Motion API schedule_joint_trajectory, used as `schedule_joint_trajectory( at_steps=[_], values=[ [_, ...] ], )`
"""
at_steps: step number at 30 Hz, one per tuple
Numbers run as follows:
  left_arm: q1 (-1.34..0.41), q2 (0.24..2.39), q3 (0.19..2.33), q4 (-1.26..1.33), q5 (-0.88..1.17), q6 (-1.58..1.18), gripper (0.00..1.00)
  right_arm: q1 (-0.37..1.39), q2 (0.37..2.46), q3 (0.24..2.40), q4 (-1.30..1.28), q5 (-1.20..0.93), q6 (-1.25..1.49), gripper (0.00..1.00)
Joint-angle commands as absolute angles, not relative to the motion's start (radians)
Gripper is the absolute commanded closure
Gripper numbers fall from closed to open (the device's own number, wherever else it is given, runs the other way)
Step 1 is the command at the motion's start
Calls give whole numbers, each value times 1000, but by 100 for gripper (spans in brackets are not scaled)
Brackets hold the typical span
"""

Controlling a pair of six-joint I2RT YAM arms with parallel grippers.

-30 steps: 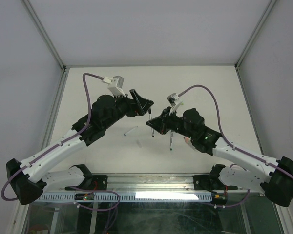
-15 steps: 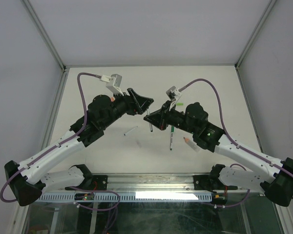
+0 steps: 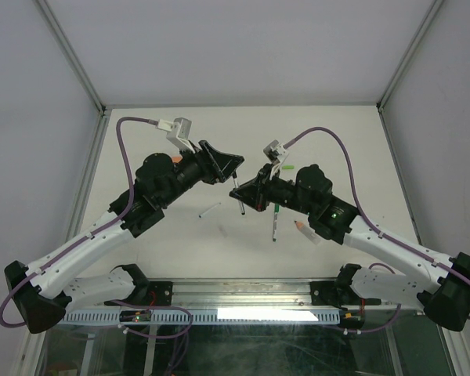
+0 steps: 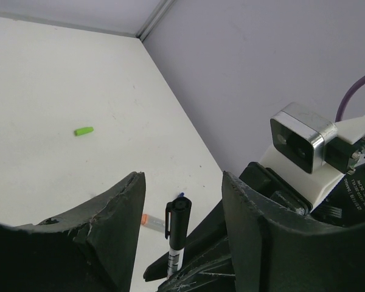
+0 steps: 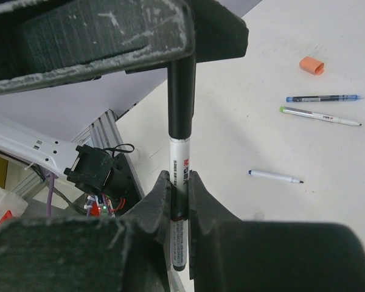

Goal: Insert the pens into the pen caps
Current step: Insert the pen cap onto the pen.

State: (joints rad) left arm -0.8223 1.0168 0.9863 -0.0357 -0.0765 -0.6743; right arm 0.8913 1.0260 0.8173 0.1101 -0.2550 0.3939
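Note:
My right gripper (image 5: 179, 179) is shut on the white barrel of a pen (image 5: 181, 155) and holds it upright above the table. A black pen cap (image 5: 181, 100) sits on the pen's upper end. My left gripper (image 4: 182, 182) is open and straddles that black cap (image 4: 178, 222), with a gap on both sides. In the top view the two grippers meet mid-table, left (image 3: 229, 164) and right (image 3: 247, 194). More pens lie on the table: a dark blue one (image 5: 322, 98), a green-tipped white one (image 5: 319, 115) and a short white one (image 5: 274, 176).
A light green cap (image 4: 83, 131) lies alone toward the back of the table. An orange cap (image 5: 312, 65) rests beyond the loose pens. An orange-tipped clear pen (image 3: 301, 227) and a green pen (image 3: 275, 219) lie beside the right arm. The right wrist camera (image 4: 301, 146) is close to my left fingers.
My left gripper has risen a little at the capped end of the pen and its jaws have narrowed around the cap. The right arm shifted slightly left, still holding the pen.

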Motion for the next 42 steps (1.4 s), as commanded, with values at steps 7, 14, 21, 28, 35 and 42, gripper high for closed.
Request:
schedule_joint_trajectory(
  at_steps=[7, 14, 21, 28, 35, 42],
  values=[
    [-810, 1013, 1001, 21, -48, -695, 58, 887, 1022, 854, 170, -289, 382, 100],
    [-811, 1019, 998, 21, -35, -701, 65, 888, 1014, 855, 180, -274, 383, 100],
    [-811, 1020, 999, 22, -28, -702, 75, 888, 1019, 875, 182, -263, 375, 100],
    [-812, 1020, 1003, 24, -17, -694, 100, 888, 1025, 887, 178, -240, 378, 100],
    [-812, 1037, 1028, 9, 39, -641, 100, 883, 1047, 969, 132, -129, 372, 100],
    [-822, 1100, 1132, -90, 119, -550, 100, 839, 1103, 1159, 134, -87, 315, 100]
  ],
)
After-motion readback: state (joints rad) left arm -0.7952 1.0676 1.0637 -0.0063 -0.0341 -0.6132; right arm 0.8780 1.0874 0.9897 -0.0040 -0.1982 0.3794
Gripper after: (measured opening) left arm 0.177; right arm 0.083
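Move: The black cap, already on the top end of the marker that the right hand holds, sits between the left hand's open fingers, its middle about 1 cm below that hand point. From the right hand the cap is roughly 5 cm ahead, 1 cm left and 5 cm above. On the table, some 33 cm below the left hand, a small white pen lies about 10 cm left and 3 cm ahead, and the green-capped marker about 11 cm right and 1 cm back. Holding nearly still at first, the left hand closes its fingers onto the black cap and pinches it while the right keeps its grip on the marker's body. Then both hands climb together and a little forward, the left about 2.5 cm up and the right about 3.5, which brings the right hand slightly closer beneath the left and seems to press the marker up into the cap. ##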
